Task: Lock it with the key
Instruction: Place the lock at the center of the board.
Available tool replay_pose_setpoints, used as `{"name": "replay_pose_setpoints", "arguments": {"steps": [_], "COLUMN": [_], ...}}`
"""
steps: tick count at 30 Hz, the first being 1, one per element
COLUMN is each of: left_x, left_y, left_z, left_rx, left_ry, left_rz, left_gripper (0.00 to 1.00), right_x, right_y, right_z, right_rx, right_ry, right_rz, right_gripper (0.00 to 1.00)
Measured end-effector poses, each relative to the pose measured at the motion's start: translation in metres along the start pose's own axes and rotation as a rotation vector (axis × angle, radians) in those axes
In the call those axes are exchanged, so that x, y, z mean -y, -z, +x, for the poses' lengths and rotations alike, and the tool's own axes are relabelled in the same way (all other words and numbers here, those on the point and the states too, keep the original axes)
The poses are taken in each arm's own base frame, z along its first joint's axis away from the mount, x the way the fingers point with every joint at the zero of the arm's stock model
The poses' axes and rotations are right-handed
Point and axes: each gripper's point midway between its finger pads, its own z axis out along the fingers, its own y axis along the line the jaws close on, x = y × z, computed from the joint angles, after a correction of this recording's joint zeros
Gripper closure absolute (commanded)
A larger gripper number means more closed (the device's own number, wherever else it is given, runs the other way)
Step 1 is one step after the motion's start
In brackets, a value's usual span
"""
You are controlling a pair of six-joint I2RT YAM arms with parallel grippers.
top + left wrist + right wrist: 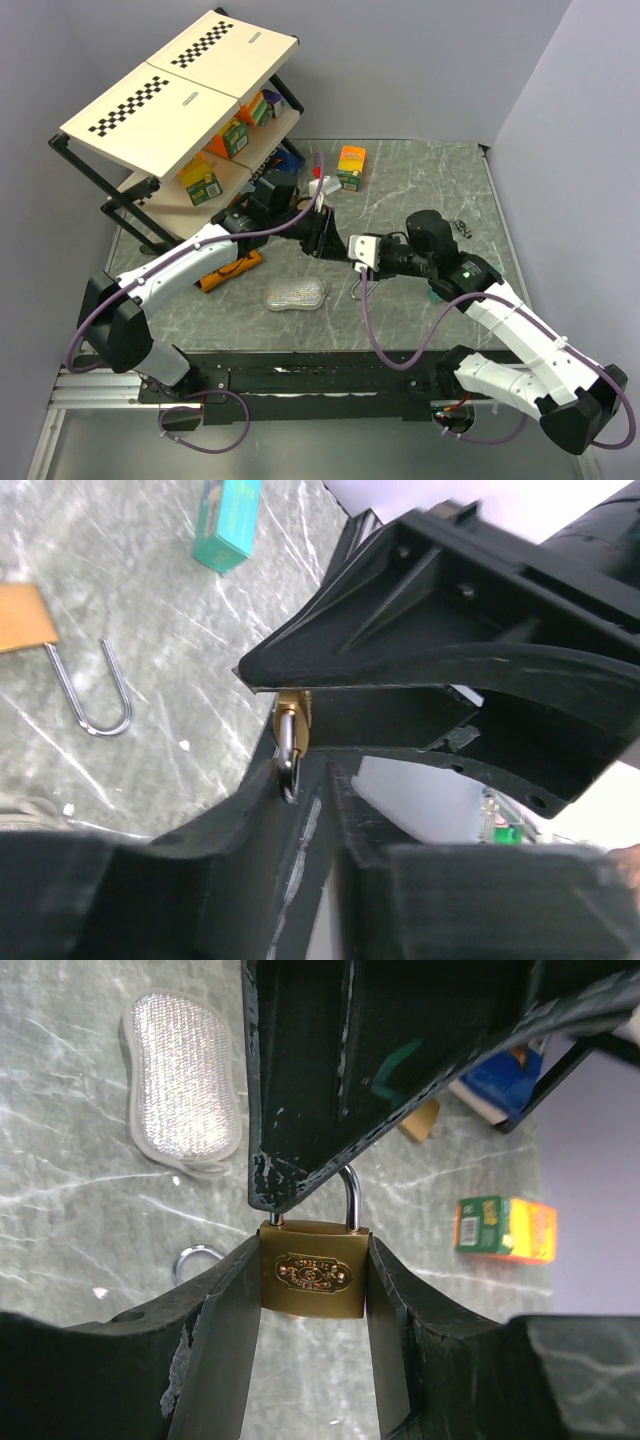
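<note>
A brass padlock (pixel 312 1273) hangs above the table between the two arms. My right gripper (pixel 312 1260) is shut on its body, one finger pressed to each side. My left gripper (pixel 315 770) comes in from above, its dark fingers (pixel 300 1110) covering the left leg of the steel shackle (pixel 351 1195). In the left wrist view the shackle (pixel 287 760) sits at the tip of a narrow slit between the jaws, and a pinch cannot be made out. A small metal bunch that looks like the key (pixel 461 224) lies on the table to the right, apart from both grippers.
A second padlock's open U-shaped shackle (pixel 92 692) lies on the table under the grippers. A silver sponge (pixel 296 294) lies nearer the front. An orange-green box (pixel 351 166) stands behind. A shelf rack (pixel 180 120) with boxes fills the back left, and an orange packet (pixel 230 272) lies near it.
</note>
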Motion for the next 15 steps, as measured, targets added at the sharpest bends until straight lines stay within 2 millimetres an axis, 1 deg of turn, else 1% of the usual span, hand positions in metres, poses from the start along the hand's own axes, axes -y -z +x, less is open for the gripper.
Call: {"name": "replay_pose_setpoints", "arguments": {"steps": [1, 2, 3, 4, 5, 7, 8, 10, 12, 15], "left_x": [-0.001, -0.003, -0.007, -0.01, -0.015, -0.022, -0.026, -0.03, -0.026, -0.013], "left_y": [0.001, 0.003, 0.006, 0.009, 0.013, 0.02, 0.025, 0.032, 0.039, 0.052], "left_z": [-0.002, -0.005, -0.009, -0.014, -0.02, -0.031, -0.037, -0.044, -0.05, -0.06], "left_rx": [0.007, 0.015, 0.028, 0.041, 0.06, 0.091, 0.113, 0.143, 0.174, 0.24], "left_ry": [-0.003, -0.005, -0.005, -0.007, -0.009, -0.022, -0.031, -0.051, -0.078, -0.149], "left_rz": [-0.003, -0.007, -0.015, -0.022, -0.034, -0.056, -0.071, -0.096, -0.112, -0.118], "left_gripper": [0.55, 0.49, 0.45, 0.43, 0.33, 0.22, 0.13, 0.02, 0.04, 0.04], "right_x": [0.0, 0.0, 0.001, 0.004, 0.008, 0.02, 0.026, 0.04, 0.054, 0.071], "right_y": [-0.001, -0.002, -0.004, -0.004, -0.004, -0.004, -0.004, -0.004, -0.007, -0.015], "right_z": [0.003, 0.006, 0.011, 0.017, 0.025, 0.042, 0.05, 0.067, 0.085, 0.111], "right_rx": [-0.009, -0.02, -0.032, -0.046, -0.069, -0.111, -0.129, -0.172, -0.216, -0.283], "right_ry": [-0.02, -0.055, -0.096, -0.142, -0.211, -0.337, -0.389, -0.526, -0.658, -0.833], "right_rz": [0.001, -0.001, -0.001, 0.006, 0.018, 0.051, 0.07, 0.114, 0.157, 0.209], "right_gripper": [0.88, 0.89, 0.89, 0.89, 0.89, 0.89, 0.89, 0.91, 0.91, 0.91]}}
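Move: The right hand already grips the brass padlock by its body. The open middle of the board, where the padlock is to go, lies about 16 cm ahead, 6 cm right and 23 cm below; on the way there the middle lock lies about 9 cm ahead and 4 cm right, with the silver case some 10 cm left and 3 cm ahead. From the left hand the held padlock is some 4 cm to the right, and the open middle about 16 cm ahead and 9 cm right. The right hand keeps its grip on the padlock body and carries it quickly forward about 11 cm, also rightward and down, clear of the left fingers and out above the middle lock towards the open middle of the board, while the wrist turns clockwise and tips downward. Meanwhile the left hand opens its fingers from about a quarter to nearly full beside the shackle and goes forward, up and to the left by some 8 cm in all, leaving the padlock to the right hand. ##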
